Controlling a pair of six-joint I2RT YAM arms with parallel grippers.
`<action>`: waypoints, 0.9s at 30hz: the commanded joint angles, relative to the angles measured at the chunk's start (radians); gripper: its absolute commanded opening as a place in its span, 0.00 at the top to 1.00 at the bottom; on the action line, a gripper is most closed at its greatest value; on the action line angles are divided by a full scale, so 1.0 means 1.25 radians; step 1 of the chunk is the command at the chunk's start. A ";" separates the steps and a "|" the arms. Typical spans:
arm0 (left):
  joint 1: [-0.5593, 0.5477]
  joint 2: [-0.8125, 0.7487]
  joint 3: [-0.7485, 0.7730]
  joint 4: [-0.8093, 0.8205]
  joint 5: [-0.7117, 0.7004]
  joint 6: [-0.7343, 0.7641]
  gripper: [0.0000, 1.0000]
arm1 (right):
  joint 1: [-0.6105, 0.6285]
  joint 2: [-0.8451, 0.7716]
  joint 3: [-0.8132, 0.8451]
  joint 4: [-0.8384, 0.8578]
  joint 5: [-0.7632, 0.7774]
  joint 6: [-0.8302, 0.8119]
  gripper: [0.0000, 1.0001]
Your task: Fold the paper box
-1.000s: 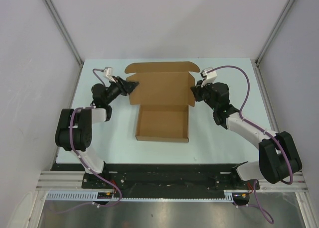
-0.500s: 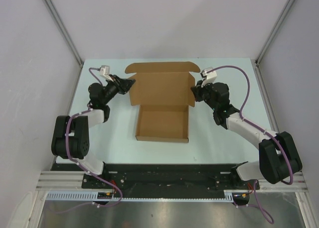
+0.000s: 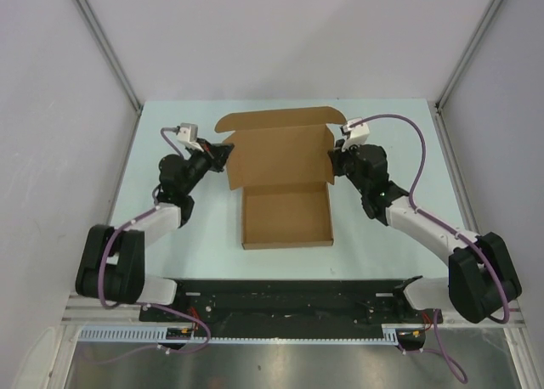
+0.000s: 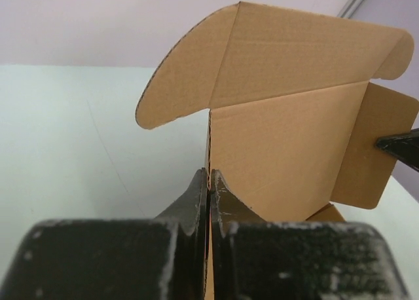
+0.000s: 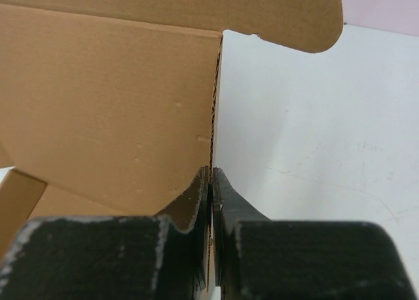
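Note:
The paper box (image 3: 287, 217) is brown cardboard, a shallow open tray on the pale table with its lid panel (image 3: 280, 155) raised behind it. My left gripper (image 3: 226, 154) is shut on the lid's left edge; in the left wrist view the cardboard edge (image 4: 209, 143) runs straight into my closed left gripper (image 4: 209, 182). My right gripper (image 3: 333, 160) is shut on the lid's right edge, and the right wrist view shows that edge (image 5: 215, 103) pinched in my right gripper (image 5: 211, 179). The lid's front flap (image 4: 308, 48) curls over at the top, with a rounded ear (image 4: 183, 84) at the left.
The pale table (image 3: 391, 126) is bounded by grey walls left, right and behind. The arms' black base rail (image 3: 280, 295) lies along the near edge. The right gripper's fingertip (image 4: 399, 146) shows beside the lid's far side flap (image 4: 373, 149) in the left wrist view.
My left gripper has closed on the lid's left edge. The left arm swung in toward the box. The box has shifted slightly right and nearer, with the lid more raised.

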 commanded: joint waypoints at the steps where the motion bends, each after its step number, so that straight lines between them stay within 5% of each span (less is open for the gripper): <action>1: -0.071 -0.116 -0.035 -0.030 -0.151 0.097 1.00 | 0.059 -0.044 -0.010 -0.006 0.075 0.009 0.99; 11: -0.180 -0.221 -0.128 0.018 -0.378 0.196 0.99 | 0.141 -0.107 -0.116 0.058 0.220 0.018 1.00; 18: -0.195 -0.212 -0.126 0.026 -0.384 0.227 0.99 | 0.143 -0.142 -0.119 0.046 0.235 0.035 0.66; 27: -0.197 -0.217 -0.146 0.053 -0.378 0.238 1.00 | 0.077 -0.158 -0.106 0.060 0.179 0.049 0.61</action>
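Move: Both hands pinch a side flap of the raised lid; the open tray's middle is about 12 cm back, 15 right and 15 below the left hand, and 12 back, 13 left and 15 below the right. From the left hand, the lid panel's middle is some 14 cm right and 1 ahead, level in height; the tuck flap is 14 right, 4 ahead and 9 above. Both hands draw the pinched lid flaps back about 4 cm; the right then opens, freeing its flap. ##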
